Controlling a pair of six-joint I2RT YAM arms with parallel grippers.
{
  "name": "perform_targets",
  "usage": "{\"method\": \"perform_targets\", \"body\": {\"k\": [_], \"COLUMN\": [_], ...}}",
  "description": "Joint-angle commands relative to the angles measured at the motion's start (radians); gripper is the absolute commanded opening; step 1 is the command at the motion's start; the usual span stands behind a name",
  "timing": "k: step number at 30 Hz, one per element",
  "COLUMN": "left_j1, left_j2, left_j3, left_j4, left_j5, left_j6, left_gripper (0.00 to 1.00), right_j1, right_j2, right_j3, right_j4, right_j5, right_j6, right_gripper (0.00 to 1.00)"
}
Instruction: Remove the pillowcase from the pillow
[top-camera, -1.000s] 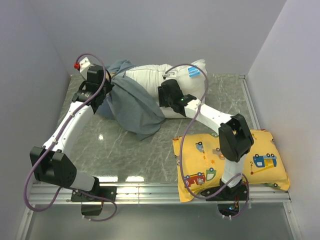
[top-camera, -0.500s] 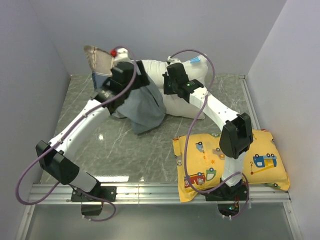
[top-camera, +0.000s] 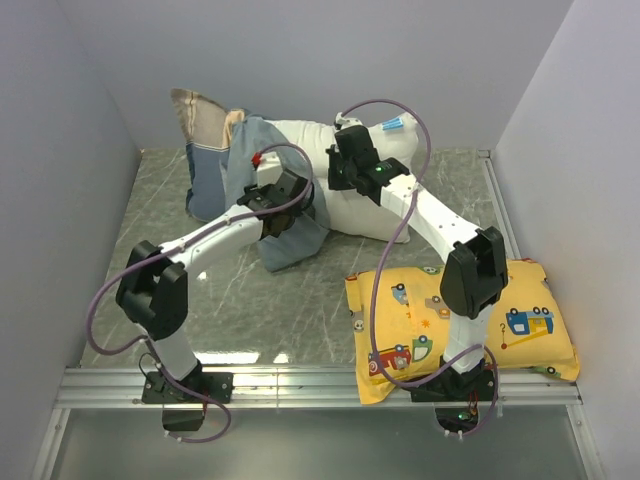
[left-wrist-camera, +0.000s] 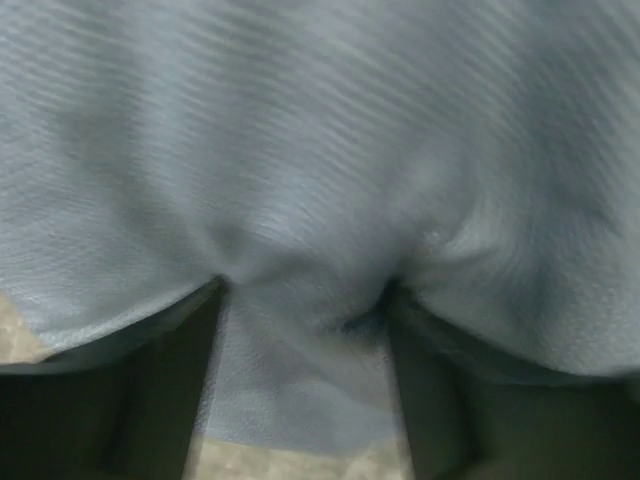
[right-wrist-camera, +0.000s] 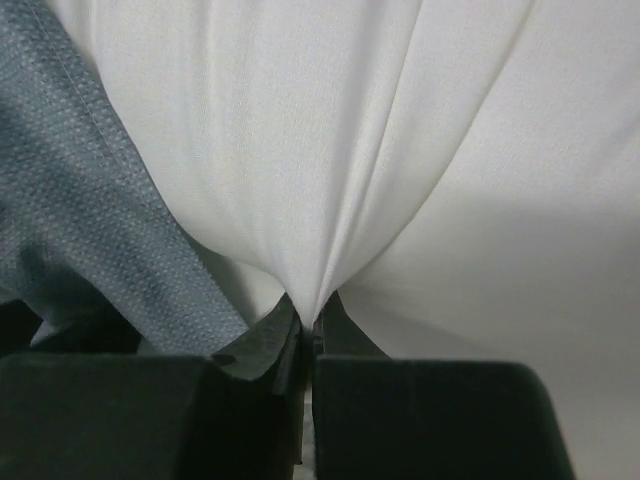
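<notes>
The blue-grey pillowcase (top-camera: 210, 175) still covers the left end of the white pillow (top-camera: 372, 212) at the back of the table; its tan-striped end (top-camera: 196, 110) stands up against the back wall. My left gripper (top-camera: 287, 203) is down on the pillowcase's lower flap, open. In the left wrist view blue-grey cloth (left-wrist-camera: 320, 150) fills the picture and bulges between the spread fingers (left-wrist-camera: 165, 400). My right gripper (top-camera: 343, 168) is on top of the pillow and is shut on a pinch of its white fabric (right-wrist-camera: 330, 180). The pillowcase edge (right-wrist-camera: 80, 210) lies just to the left of that pinch.
A yellow cartoon-vehicle print pillow (top-camera: 470, 320) lies at the near right, under the right arm's base. Walls close in on the left, back and right. A metal rail (top-camera: 300, 375) runs along the near edge.
The left gripper lifted the pillowcase end toward the back wall, let go, and came down on the lower flap near the middle. The right gripper shut on the pillow's fabric.
</notes>
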Motion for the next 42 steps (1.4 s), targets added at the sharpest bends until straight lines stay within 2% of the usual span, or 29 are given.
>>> {"method": "perform_targets", "body": {"k": [1, 2, 4, 5, 10, 13, 16, 19, 20, 22, 23, 24, 25, 26, 29, 34, 38, 42], "left_j1": [0.119, 0.156, 0.271, 0.308, 0.493, 0.561, 0.563, 0.541, 0.528, 0.502, 0.495, 0.485, 0.462, 0.451, 0.423, 0.419, 0.419, 0.419], "left_j2": [-0.022, -0.038, -0.108, -0.14, -0.379, -0.508, -0.594, -0.621, -0.613, -0.571, -0.554, -0.541, -0.526, -0.523, -0.52, -0.503, -0.48, -0.481], "left_j3": [0.03, 0.01, -0.057, -0.083, -0.207, -0.264, -0.333, -0.416, -0.433, -0.464, -0.465, -0.467, -0.474, -0.478, -0.478, -0.471, -0.456, -0.442], "left_j4": [-0.057, -0.048, -0.01, 0.007, 0.021, 0.021, 0.07, 0.136, 0.152, 0.176, 0.176, 0.185, 0.211, 0.224, 0.248, 0.262, 0.262, 0.273], "left_j5": [-0.097, -0.084, -0.014, 0.011, 0.025, 0.031, 0.071, 0.178, 0.19, 0.221, 0.232, 0.238, 0.25, 0.256, 0.255, 0.27, 0.279, 0.284], "left_j6": [-0.079, -0.088, -0.095, -0.097, -0.137, -0.142, -0.112, -0.108, -0.114, -0.115, -0.126, -0.123, -0.12, -0.109, -0.092, -0.088, -0.094, -0.097], "left_gripper": [0.63, 0.34, 0.07, 0.0, 0.0, 0.0, 0.0, 0.0, 0.01, 0.0, 0.0, 0.0, 0.0, 0.0, 0.0, 0.01, 0.0, 0.0], "right_j1": [-0.046, -0.068, -0.089, -0.114, -0.219, -0.302, -0.335, -0.315, -0.306, -0.27, -0.229, -0.206, -0.186, -0.137, -0.068, 0.118, 0.243, 0.254], "right_j2": [-0.094, -0.098, -0.105, -0.106, -0.083, -0.046, -0.008, 0.026, 0.027, 0.011, -0.002, -0.038, -0.057, -0.095, -0.182, -0.238, -0.125, 0.039], "right_j3": [-0.012, -0.022, -0.023, -0.022, 0.0, 0.047, 0.115, 0.19, 0.201, 0.192, 0.169, 0.152, 0.135, 0.106, 0.013, -0.134, -0.115, -0.043], "right_j4": [0.031, 0.037, 0.041, 0.038, 0.028, 0.002, -0.018, -0.057, -0.058, -0.058, -0.052, -0.043, -0.038, -0.038, -0.009, 0.113, 0.126, 0.127], "right_j5": [-0.006, -0.011, 0.009, 0.015, 0.043, -0.006, -0.038, -0.077, -0.089, -0.08, -0.065, -0.033, 0.0, 0.024, 0.057, 0.019, 0.082, 0.083], "right_j6": [-0.002, -0.001, -0.002, -0.002, 0.015, 0.03, 0.03, 0.027, 0.027, 0.006, -0.004, -0.032, -0.048, -0.062, -0.115, -0.204, -0.246, -0.24], "right_gripper": [0.0, 0.0, 0.0, 0.0, 0.0, 0.0, 0.0, 0.0, 0.03, 0.19, 0.38, 0.47, 0.6, 0.65, 0.76, 0.83, 0.87, 0.88]}}
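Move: The left hand's open fingers are already at the blue pillowcase, its gathered cloth only about 2 cm ahead and 2 cm below. The white pillow's middle lies some 12 cm to the left hand's right, 5 cm ahead and 5 cm lower. The case's striped end is about 16 cm to its left and 10 cm ahead. The right hand pinches the white pillow, whose middle is about 4 cm to its right, level with it and 6 cm below; from the right hand the gathered case is 12 cm left, 5 cm back and 6 cm lower. The left fingers shut on the pillowcase and haul it quickly left about 18 cm, rising some 8 cm and turning counter-clockwise before sinking again and holding. The right hand keeps its pinch, giving about 6 cm left, then opens, lets go of the pillow and swings left and back over it towards the case, rising slightly, then dipping. ##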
